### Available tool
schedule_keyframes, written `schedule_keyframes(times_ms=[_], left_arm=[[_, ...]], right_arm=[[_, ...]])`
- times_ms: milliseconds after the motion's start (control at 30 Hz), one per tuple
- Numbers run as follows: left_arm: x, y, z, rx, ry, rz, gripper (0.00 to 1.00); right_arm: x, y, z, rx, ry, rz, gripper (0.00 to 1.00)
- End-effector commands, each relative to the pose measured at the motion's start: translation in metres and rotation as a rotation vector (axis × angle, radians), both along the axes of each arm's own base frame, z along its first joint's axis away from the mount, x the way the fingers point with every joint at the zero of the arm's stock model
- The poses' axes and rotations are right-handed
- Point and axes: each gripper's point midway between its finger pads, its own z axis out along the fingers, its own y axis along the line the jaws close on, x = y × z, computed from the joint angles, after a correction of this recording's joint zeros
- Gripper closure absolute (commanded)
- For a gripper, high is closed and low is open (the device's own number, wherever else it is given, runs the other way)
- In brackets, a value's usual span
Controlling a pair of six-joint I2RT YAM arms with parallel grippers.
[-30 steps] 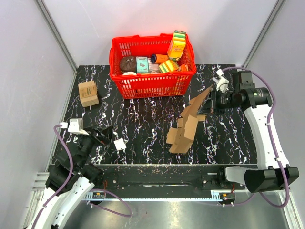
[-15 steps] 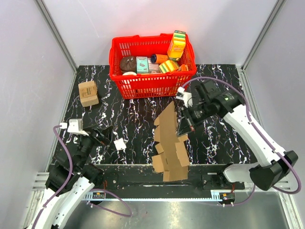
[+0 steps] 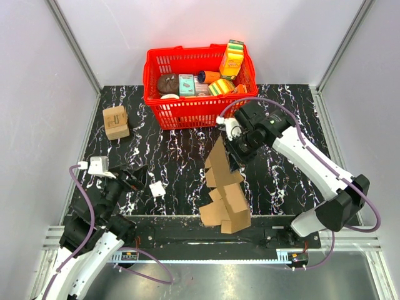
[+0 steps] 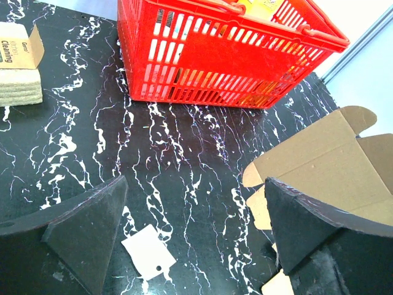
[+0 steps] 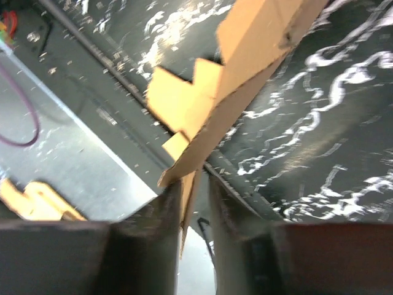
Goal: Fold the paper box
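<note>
The paper box (image 3: 225, 187) is a flat, unfolded brown cardboard sheet with notched flaps, stretching from mid-table to the near edge. Its near flaps reach over the rail. It also shows in the left wrist view, paper box (image 4: 325, 160), and in the right wrist view, paper box (image 5: 245, 67). My right gripper (image 3: 234, 156) is at the sheet's far end. In its wrist view the right gripper (image 5: 195, 184) has its jaws slightly apart. A cardboard edge lies against one finger, with a gap to the other. My left gripper (image 3: 134, 178) sits at the near left, and in its wrist view the left gripper (image 4: 193, 184) is wide open and holds nothing.
A red basket (image 3: 200, 112) full of colourful packages stands at the back centre, red basket (image 4: 209, 67). A small tan printed box (image 3: 115, 122) sits at the far left. A white tag (image 3: 157, 189) lies on the black marbled table near my left gripper.
My right arm has carried the cardboard sheet from the right side to the middle and toward the near edge. Its jaws have parted a little. The left arm has stayed still.
</note>
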Motion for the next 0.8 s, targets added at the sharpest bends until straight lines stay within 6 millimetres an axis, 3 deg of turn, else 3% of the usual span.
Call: schedule_keyframes(times_ms=[0,100,133,200,233,467,600,700,733,767], left_arm=[[0.0,-0.003,0.012,-0.016,-0.051,-0.016,0.01],[0.0,-0.003,0.011,-0.015,-0.048,-0.017,0.01],[0.0,-0.003,0.011,-0.015,-0.048,-0.017,0.01],[0.0,-0.003,0.011,-0.015,-0.048,-0.017,0.01],[0.0,-0.003,0.012,-0.015,-0.05,-0.017,0.01],[0.0,-0.003,0.011,-0.015,-0.048,-0.019,0.01],[0.0,-0.004,0.011,-0.013,-0.049,-0.022,0.01],[0.0,-0.005,0.011,-0.012,-0.049,-0.03,0.01],[0.0,-0.006,0.012,-0.012,-0.051,-0.033,0.01],[0.0,-0.007,0.011,-0.01,-0.048,-0.039,0.01]], right_arm=[[0.045,-0.02,0.026,-0.107,-0.266,-0.057,0.61],[0.071,-0.036,0.04,-0.193,-0.393,-0.134,0.44],[0.09,-0.056,0.047,-0.288,-0.482,-0.234,0.41],[0.107,-0.076,0.055,-0.387,-0.563,-0.341,0.35],[0.118,-0.095,0.064,-0.466,-0.627,-0.459,0.33],[0.121,-0.133,0.079,-0.424,-0.627,-0.748,0.23],[0.107,-0.124,0.081,-0.269,-0.567,-0.829,0.19],[0.093,-0.099,0.072,-0.075,-0.461,-0.89,0.18],[0.088,-0.085,0.057,-0.012,-0.383,-0.904,0.18],[0.082,-0.081,0.055,0.028,-0.358,-0.91,0.17]])
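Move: The paper box, a half-unfolded blank standing on its edge, is still between the right fingers at its far upper edge. Its middle lies about 8 cm back, 3 cm left and some 9 cm below that hand. The red basket is about 28 cm ahead and 13 cm left of the hand, some 9 cm lower; the white card is roughly 6 cm back, 30 cm left and 18 cm below. From the left hand the paper box is about 32 cm right, 5 cm back and 14 cm lower. The right hand spreads its fingers from a narrow gap to nearly wide and lets go of the paper box's edge, sweeping forward and to the right off the board, roughly 12 cm each way, while rising about 6 cm. As it pulls clear the wrist turns clockwise by some 45 degrees and the fingers swing from pointing left-and-down to forward-and-down, with the hand easing back a couple of centimetres towards its base at the end. ##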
